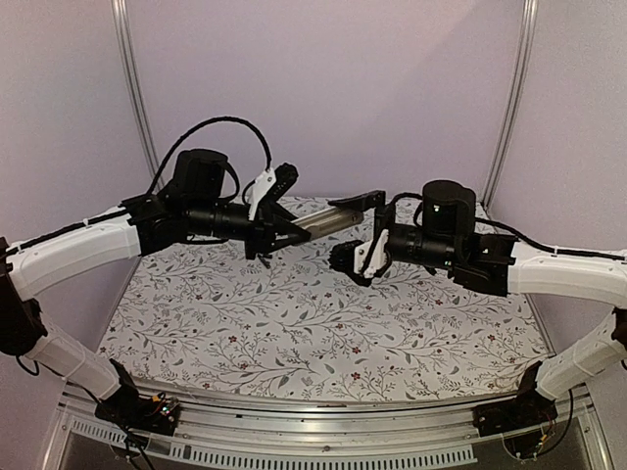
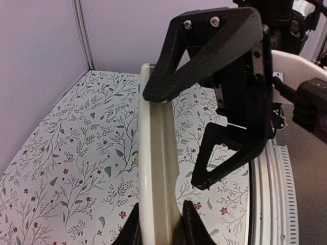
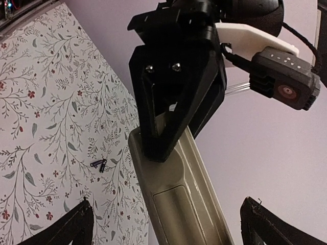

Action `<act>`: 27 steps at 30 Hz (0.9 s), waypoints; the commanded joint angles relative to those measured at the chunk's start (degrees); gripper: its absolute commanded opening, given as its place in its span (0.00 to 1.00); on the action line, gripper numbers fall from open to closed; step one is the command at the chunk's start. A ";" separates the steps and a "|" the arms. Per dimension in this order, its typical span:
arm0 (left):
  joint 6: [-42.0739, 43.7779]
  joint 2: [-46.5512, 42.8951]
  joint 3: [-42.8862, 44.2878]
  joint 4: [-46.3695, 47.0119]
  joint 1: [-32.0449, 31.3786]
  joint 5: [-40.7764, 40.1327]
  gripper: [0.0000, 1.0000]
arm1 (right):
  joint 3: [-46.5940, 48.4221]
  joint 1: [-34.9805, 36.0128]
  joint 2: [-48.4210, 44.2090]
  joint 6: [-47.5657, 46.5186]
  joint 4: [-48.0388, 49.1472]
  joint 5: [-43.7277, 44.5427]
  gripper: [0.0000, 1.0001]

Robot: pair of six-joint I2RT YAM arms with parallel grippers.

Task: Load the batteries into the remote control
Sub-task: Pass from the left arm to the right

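Note:
The remote control [image 1: 328, 220] is held in the air above the far middle of the table, a slim tan-grey bar. My left gripper [image 1: 282, 235] is shut on one end of it; its fingers [image 2: 191, 224] pinch the bar in the left wrist view [image 2: 156, 153]. My right gripper [image 1: 355, 231] is open, with its jaws wide apart on either side of the remote's other end [image 3: 184, 204]. The remote's back shows a rectangular battery-bay outline [image 3: 176, 209]; I cannot tell if a cover is on it. The batteries [image 3: 98, 164] lie as two small dark sticks on the table.
The floral tablecloth [image 1: 294, 333] covers the table. Pale walls and metal corner posts [image 1: 132, 88] stand behind it. A metal rail [image 1: 323, 441] runs along the near edge between the arm bases.

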 commanded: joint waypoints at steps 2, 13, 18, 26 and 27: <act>-3.99 1.81 1.99 -2.98 1.39 6.23 0.00 | 3.24 0.22 4.58 -15.21 3.10 6.57 0.98; -4.51 3.73 3.15 -3.35 2.29 8.97 0.00 | 2.93 0.82 7.41 -21.64 5.57 12.04 0.63; -4.55 5.25 4.72 -4.94 2.52 9.23 0.00 | 2.96 1.00 7.69 -22.64 6.27 12.37 0.43; -3.53 4.47 5.30 -6.39 2.76 5.03 0.94 | 3.41 1.10 7.17 -14.22 3.87 13.05 0.26; -3.26 3.98 5.21 -6.40 2.94 3.01 0.99 | 3.56 1.09 6.95 -12.13 2.44 13.35 0.26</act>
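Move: The remote control is clamped by one end in the left gripper; its middle lies about 6 cm to the right of the left hand, some 2 cm ahead and 2 cm lower. From the open right hand, that middle is about 4 cm ahead, 3 cm left and 2 cm below; the left fingertips are roughly 8 cm left and 2 cm ahead. The two batteries lie on the table about 14 cm ahead of the left hand, 10 cm left and 23 cm down. Bring the right gripper about 4 cm forward and 2 cm down around the free end of the remote, rolling it some 20 degrees to square up with the body, and close its fingers across the width until they grip. Let the left hand keep its hold meanwhile, sinking a little and rolling about 10 degrees, then open its fingers. ##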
